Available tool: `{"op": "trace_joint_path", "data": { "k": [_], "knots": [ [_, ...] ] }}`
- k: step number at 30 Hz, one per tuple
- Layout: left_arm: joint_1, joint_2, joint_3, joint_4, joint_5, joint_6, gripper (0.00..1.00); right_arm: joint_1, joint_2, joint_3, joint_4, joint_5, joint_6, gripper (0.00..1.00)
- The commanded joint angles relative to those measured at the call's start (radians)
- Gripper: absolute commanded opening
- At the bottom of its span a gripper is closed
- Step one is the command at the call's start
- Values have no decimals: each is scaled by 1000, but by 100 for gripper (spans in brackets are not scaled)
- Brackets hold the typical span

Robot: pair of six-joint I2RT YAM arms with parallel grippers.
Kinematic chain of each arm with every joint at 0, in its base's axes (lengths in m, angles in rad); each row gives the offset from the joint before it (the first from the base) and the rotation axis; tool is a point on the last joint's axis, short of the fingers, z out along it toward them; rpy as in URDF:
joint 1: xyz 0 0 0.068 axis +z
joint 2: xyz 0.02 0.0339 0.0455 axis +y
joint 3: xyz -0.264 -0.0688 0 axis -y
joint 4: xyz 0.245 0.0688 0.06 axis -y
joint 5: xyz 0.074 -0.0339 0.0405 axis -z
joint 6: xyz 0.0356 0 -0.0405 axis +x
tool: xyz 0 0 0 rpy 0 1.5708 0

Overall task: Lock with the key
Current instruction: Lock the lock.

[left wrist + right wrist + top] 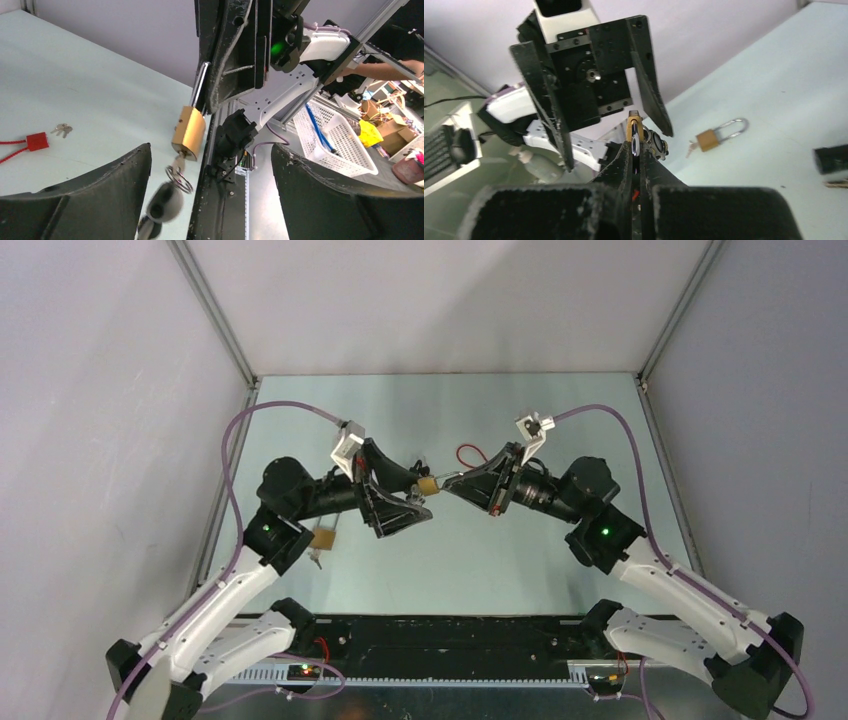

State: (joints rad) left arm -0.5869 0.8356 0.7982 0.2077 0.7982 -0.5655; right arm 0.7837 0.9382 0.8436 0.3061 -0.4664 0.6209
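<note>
A brass padlock [188, 132] hangs in the air between the two arms. My right gripper [636, 146] is shut on its steel shackle [200, 85]. A key [179, 162] sits in the keyhole at the padlock's bottom, and a ring with blurred spare keys [165, 200] dangles below it. My left gripper [210, 200] is open wide, its fingers [100, 190] apart on both sides and touching neither padlock nor key. In the top view the padlock [428, 484] shows between the left gripper [420, 495] and the right gripper [448, 480].
A second brass padlock [323, 538] with a key lies on the table beside the left arm. A red tag on a red cord [37, 141] and small keys [62, 130] lie further back. A dark cylinder [830, 159] lies near the middle of the table. A white basket [335, 140] stands off the table.
</note>
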Motion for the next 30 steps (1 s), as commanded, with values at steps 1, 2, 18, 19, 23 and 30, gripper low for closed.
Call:
{"op": "trace_joint_path", "data": {
  "k": [1, 2, 18, 19, 23, 30],
  "knots": [
    [0, 31, 5, 40, 24, 103, 92, -52, -57, 81, -176, 12, -156, 0],
    [3, 41, 7, 40, 23, 126, 93, -61, -59, 93, -203, 4, -197, 0],
    [22, 327, 55, 28, 324, 314, 73, -49, 83, 261, -736, -130, -547, 0],
    [14, 333, 55, 28, 336, 329, 69, -49, 89, 269, -744, -128, -559, 0],
    [-16, 357, 41, 29, 382, 376, 63, -51, 120, 296, -768, -143, -589, 0],
    [-34, 397, 33, 25, 415, 395, 53, -49, 151, 317, -788, -192, -617, 0]
  ]
}}
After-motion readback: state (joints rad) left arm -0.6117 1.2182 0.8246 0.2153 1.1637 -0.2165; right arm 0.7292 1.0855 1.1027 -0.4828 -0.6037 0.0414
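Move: The right hand holds the small brass padlock by its shackle, the body some 4 cm to that hand's left, nearly level with it. From the open left hand that body lies about 2 cm ahead, 2 cm to the right and 2 cm above; its keys hang about 1 cm left of the left hand point, neither ahead nor back, 1 cm below. On the table, roughly 34 cm below the left hand, the black padlock is about 19 cm ahead and 1 cm left, the large brass padlock 5 cm ahead and 21 cm left. Both hands sink together by about 10 cm: the right keeps its pinch on the shackle, shifts some 2 cm to its right and tips its fingers down by about 35 degrees, carrying the padlock with it. The left, fingers wide open, first swings about 4 cm forward while sinking, then comes back and works 4 cm to the right, turning clockwise some 20 degrees with its tips dipping, and narrows to a little over half open with its fingertips either side of the padlock body, no grip on it to be seen yet. ##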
